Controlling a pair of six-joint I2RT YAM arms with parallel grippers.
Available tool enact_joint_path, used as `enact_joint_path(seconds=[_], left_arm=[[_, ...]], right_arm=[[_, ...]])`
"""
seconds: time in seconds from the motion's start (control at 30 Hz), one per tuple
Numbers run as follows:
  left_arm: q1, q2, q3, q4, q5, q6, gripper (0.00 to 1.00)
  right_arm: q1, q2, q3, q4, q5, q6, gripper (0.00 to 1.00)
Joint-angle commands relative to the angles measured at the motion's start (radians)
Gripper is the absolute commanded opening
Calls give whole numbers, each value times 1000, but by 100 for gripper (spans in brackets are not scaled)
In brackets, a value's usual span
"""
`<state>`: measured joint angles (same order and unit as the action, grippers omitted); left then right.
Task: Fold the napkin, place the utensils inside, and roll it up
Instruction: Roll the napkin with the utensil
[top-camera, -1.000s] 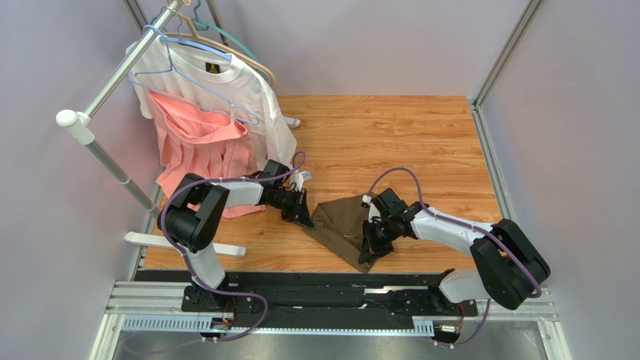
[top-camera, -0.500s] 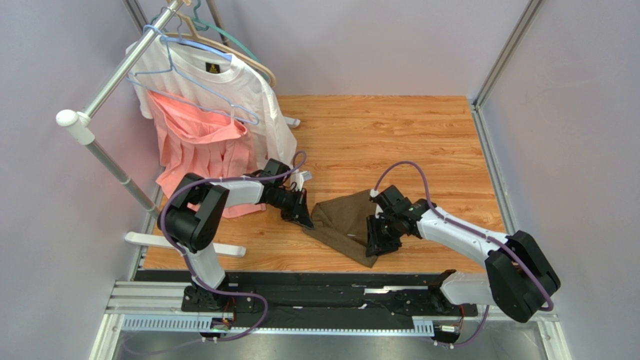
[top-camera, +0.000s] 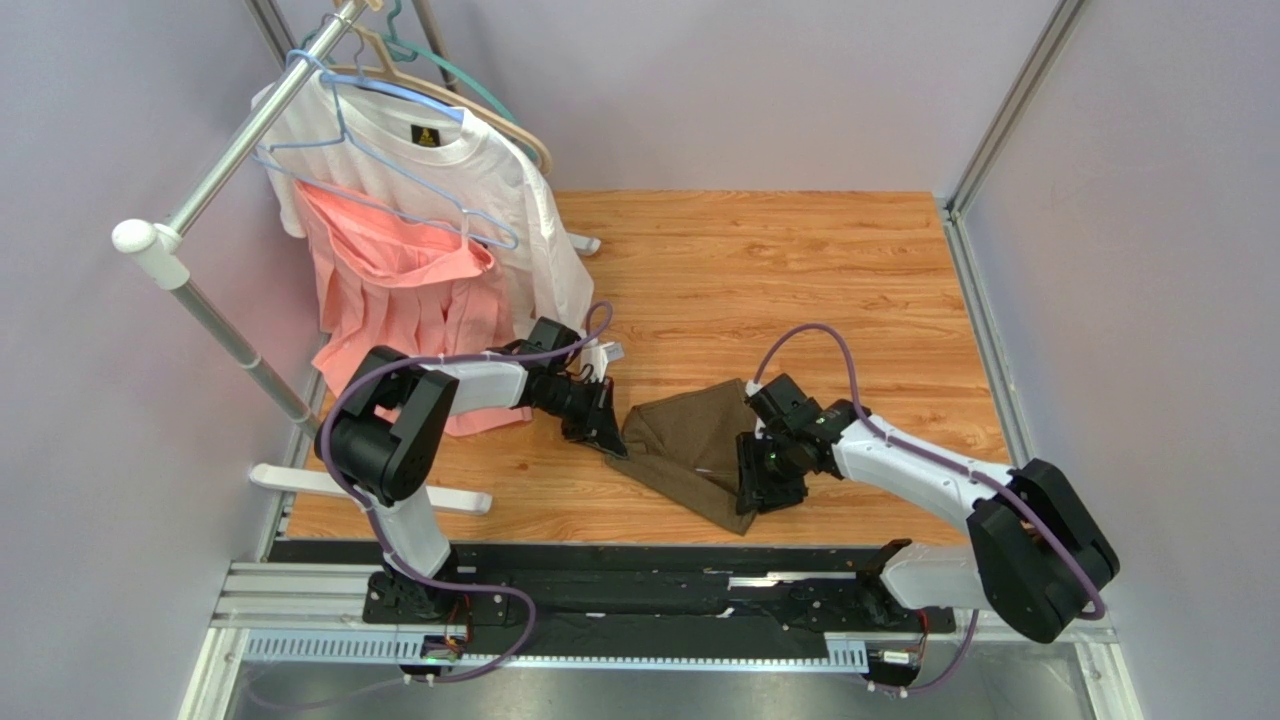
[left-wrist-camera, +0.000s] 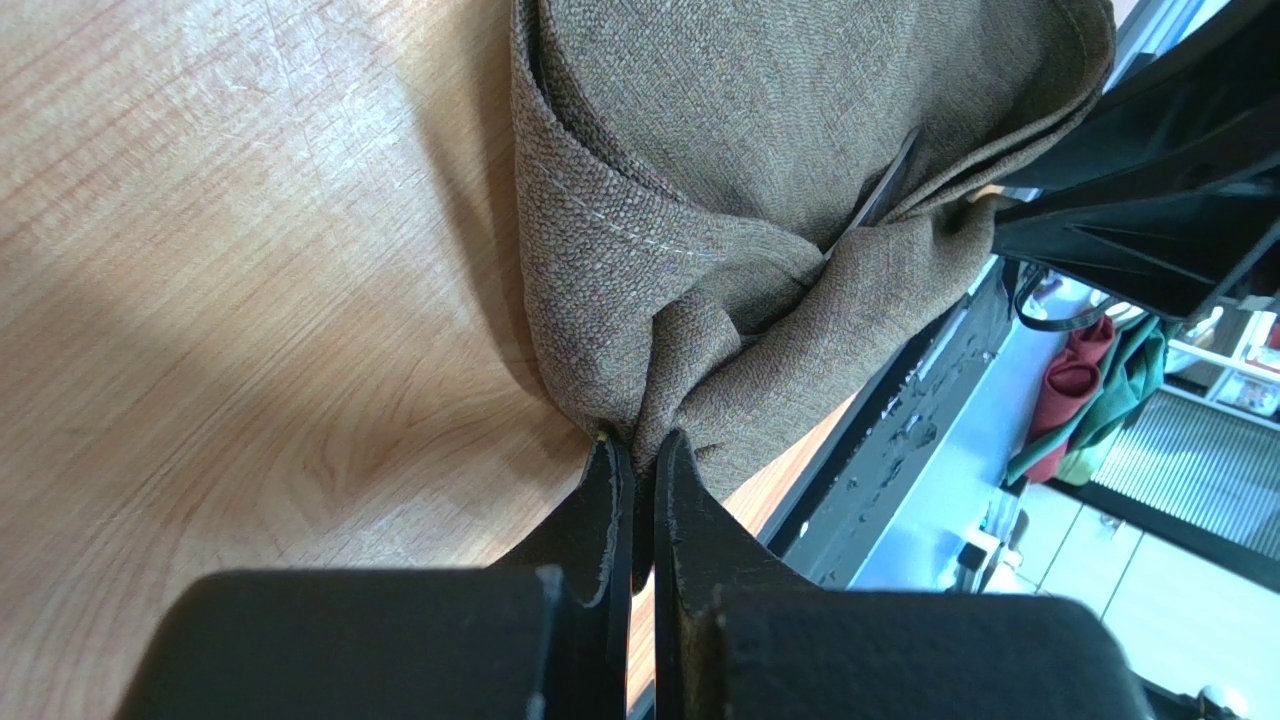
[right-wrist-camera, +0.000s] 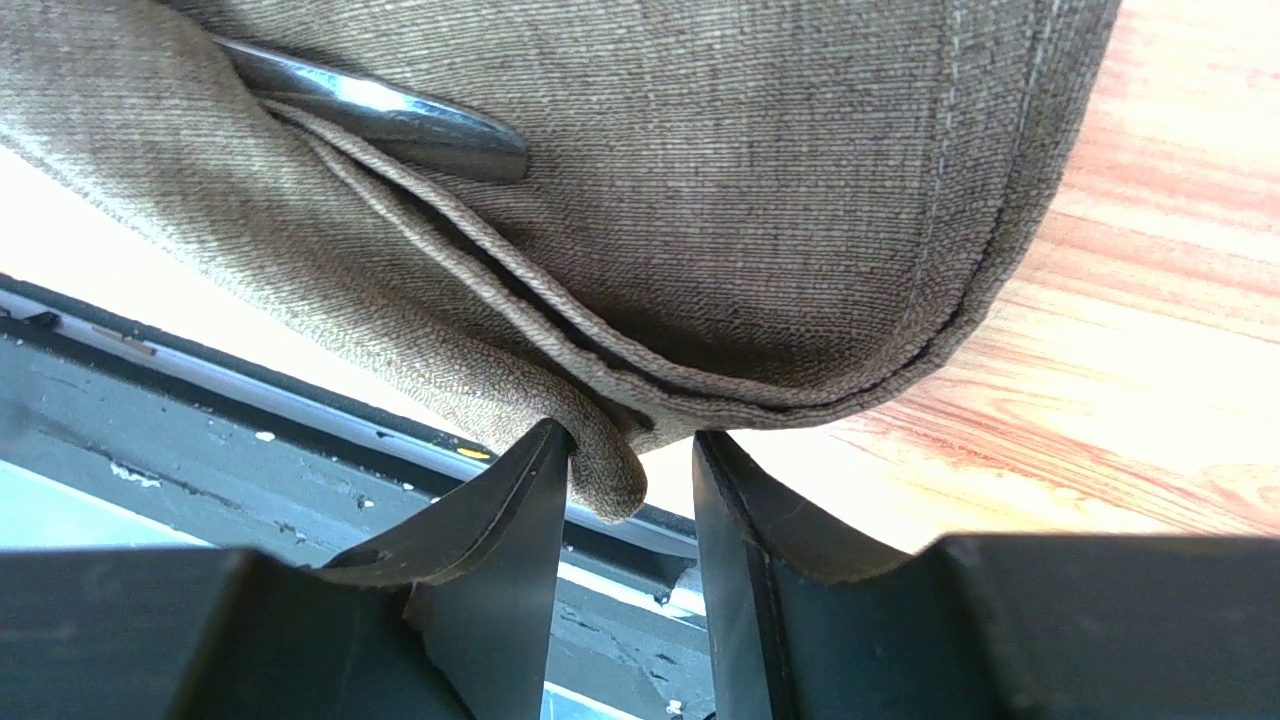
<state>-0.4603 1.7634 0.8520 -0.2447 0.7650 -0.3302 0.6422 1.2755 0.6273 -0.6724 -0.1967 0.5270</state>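
The olive-brown napkin (top-camera: 684, 440) lies bunched and folded on the wooden table near its front edge. My left gripper (top-camera: 610, 437) is shut on the napkin's left corner (left-wrist-camera: 639, 435), the cloth pinched between the tips. My right gripper (top-camera: 751, 488) stands open at the napkin's right end. A loose folded corner (right-wrist-camera: 609, 473) hangs between its jaws, touching the left finger only. The rounded end of a silver utensil (right-wrist-camera: 398, 117) pokes out from a fold of the napkin (right-wrist-camera: 721, 180). In the left wrist view a thin dark sliver of a utensil (left-wrist-camera: 887, 177) shows in a crease.
A garment rack (top-camera: 211, 173) stands at the left with a white T-shirt (top-camera: 481, 203) and a pink garment (top-camera: 398, 293) on hangers, close behind my left arm. Its white foot (top-camera: 368, 489) lies at the front left. A black rail (top-camera: 646, 578) runs along the near edge.
My right gripper has opened and let go of the napkin's right end, shifting a little to the right. The left gripper has held its grip without moving.
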Motion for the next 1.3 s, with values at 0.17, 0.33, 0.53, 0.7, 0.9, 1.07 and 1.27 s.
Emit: enact_joint_path(seconds=[0.17,0.33,0.53,0.7,0.9,1.07,1.27], left_arm=[[6,-2,18,-39,-89,51,0],[6,11,50,-65,-75,57,0],[6,25,91,-114,-75,72,0],[6,67,133,-166,-56,97,0],[11,93,154,-189,-35,102,0],[18,107,167,-199,-15,99,0],[23,119,180,-223,-9,103,0]], right_arm=[[31,30,-24,-29,121,25,45],[77,-68,92,-113,187,30,59],[216,-148,280,-126,302,-77,63],[460,-49,310,80,503,-195,65],[660,158,331,233,726,-295,66],[744,215,308,336,844,-357,66],[824,335,310,338,902,-409,65]])
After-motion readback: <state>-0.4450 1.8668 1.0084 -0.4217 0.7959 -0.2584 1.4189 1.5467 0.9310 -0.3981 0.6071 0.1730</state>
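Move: The right hand, half open, is right over the napkin's right near corner, about 2 cm back and 1 cm below. It goes next for the left part of the near folded edge, roughly 11 cm to its left and 5 cm ahead; the utensil's shiny handle shows some 5 cm left and 6 cm ahead. From the left hand, which holds the left corner, that part of the edge lies about 3 cm right and 3 cm back. The right hand comes free of the napkin's right corner, its fingers opening wider, rises some 11 cm and swings about 15 cm left over the near side of the napkin, then sinks 5 cm to hover above the table just behind the left hand, turned roughly 40 degrees counter-clockwise with the fingers tilted to point forward and down towards the near folded edge. All the while the left hand keeps its pinch on the napkin's left corner and eases it forward by only about 1 cm. ##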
